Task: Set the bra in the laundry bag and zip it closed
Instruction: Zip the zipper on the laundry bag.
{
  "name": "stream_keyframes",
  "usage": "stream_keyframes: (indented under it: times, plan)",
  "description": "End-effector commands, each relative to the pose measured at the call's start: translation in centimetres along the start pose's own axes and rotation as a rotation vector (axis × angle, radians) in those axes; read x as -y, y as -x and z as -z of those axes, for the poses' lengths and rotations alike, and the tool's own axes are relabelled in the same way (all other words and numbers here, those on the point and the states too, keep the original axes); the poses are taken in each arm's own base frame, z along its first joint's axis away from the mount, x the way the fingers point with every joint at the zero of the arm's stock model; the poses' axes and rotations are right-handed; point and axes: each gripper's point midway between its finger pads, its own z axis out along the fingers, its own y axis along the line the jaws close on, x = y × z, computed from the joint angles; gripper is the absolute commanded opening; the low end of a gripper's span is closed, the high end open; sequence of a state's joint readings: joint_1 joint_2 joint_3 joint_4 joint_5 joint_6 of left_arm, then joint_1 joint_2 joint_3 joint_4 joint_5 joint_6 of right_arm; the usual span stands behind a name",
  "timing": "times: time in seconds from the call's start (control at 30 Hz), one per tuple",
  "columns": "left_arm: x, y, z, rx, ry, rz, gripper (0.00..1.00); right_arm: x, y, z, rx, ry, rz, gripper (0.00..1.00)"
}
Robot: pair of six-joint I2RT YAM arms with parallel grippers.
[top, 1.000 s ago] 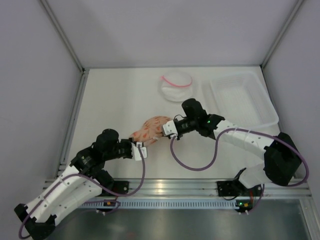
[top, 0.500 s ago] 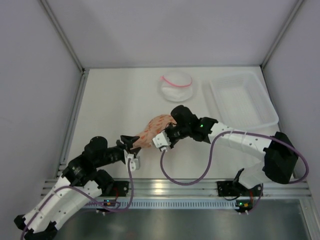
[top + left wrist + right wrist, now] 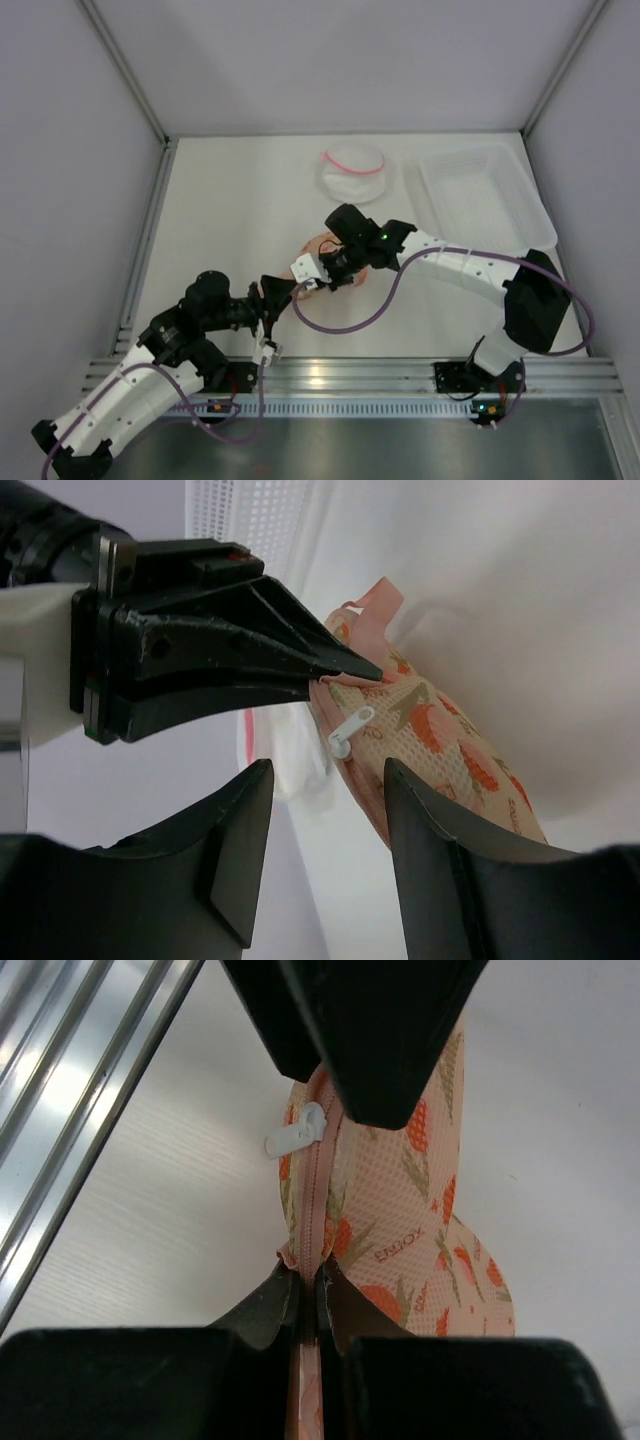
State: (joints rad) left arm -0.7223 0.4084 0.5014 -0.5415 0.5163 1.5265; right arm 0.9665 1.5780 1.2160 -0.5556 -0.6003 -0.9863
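Observation:
The laundry bag (image 3: 320, 243), peach with red-orange print, hangs on edge, mostly hidden under my right gripper (image 3: 318, 272). In the right wrist view the right gripper (image 3: 308, 1278) is shut on the bag's (image 3: 420, 1220) zipper seam, with the white zipper pull (image 3: 298, 1135) just beyond. My left gripper (image 3: 285, 293) is open and empty just left of the bag. In the left wrist view the left gripper (image 3: 327, 780) is open, with the bag (image 3: 430, 730) and its zipper pull (image 3: 350, 728) just ahead of the right finger. The bra is out of view.
A white mesh round pouch with a pink rim (image 3: 352, 172) lies at the back middle. A clear plastic tray (image 3: 480, 155) stands at the back right. A metal rail (image 3: 330, 375) runs along the near edge. Grey walls enclose the table.
My right gripper has carried the bag a little toward the near edge, turning it on edge. My left gripper has drawn back from the bag's end and is open.

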Motion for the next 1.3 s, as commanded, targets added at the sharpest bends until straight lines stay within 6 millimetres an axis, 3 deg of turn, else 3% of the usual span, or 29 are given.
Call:
stream_keyframes:
  times: [0.0,0.23,0.57,0.77,0.93,1.27]
  plan:
    - [-1.7,1.9,-0.3,0.100,0.051,-0.183,0.54,-0.1,2.4,0.4,0.064,0.054,-0.061,0.00]
    - [-1.4,1.4,-1.7,0.113,-0.016,-0.237,0.49,0.6,2.8,0.4,0.098,0.063,-0.111,0.00]
    - [-0.5,1.1,-2.4,0.123,-0.028,-0.287,0.40,0.1,2.9,0.6,0.116,0.087,-0.126,0.00]
    - [-1.3,1.0,-2.5,0.118,-0.014,-0.280,0.23,0.0,2.7,0.4,0.114,0.097,-0.136,0.00]
    - [-1.9,1.6,-2.2,0.136,0.007,-0.261,0.00,0.3,2.2,0.1,0.099,0.082,-0.160,0.00]
    - [-2.9,2.1,-1.2,0.132,0.050,-0.158,0.00,3.2,0.4,0.6,0.106,-0.051,-0.296,0.00]
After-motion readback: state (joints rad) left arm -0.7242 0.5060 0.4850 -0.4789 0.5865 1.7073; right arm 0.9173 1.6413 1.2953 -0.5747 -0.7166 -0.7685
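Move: The zipper pull of the laundry bag is close off the open left fingertips: about 2 cm to their right, 1 cm ahead and 2 cm below. The right fingertips, pinching the zip, are some 6 cm right of the left hand, 1 cm ahead and 2 cm lower, and the bag's body hangs about 5 cm ahead, 6 cm right and 7 cm below. From the right hand the pull is about 4 cm left, neither ahead nor back, about level. Rightward and down, the open left hand eases about 2 cm each way onto the zipper pull, turning some 10 degrees clockwise, then stays there while its half-open fingers shut and pinch the pull, starting to rise slightly at the end. The right hand keeps its pinch on the zip, shifting less than a centimetre while its wrist tilts some 10 degrees or more. ##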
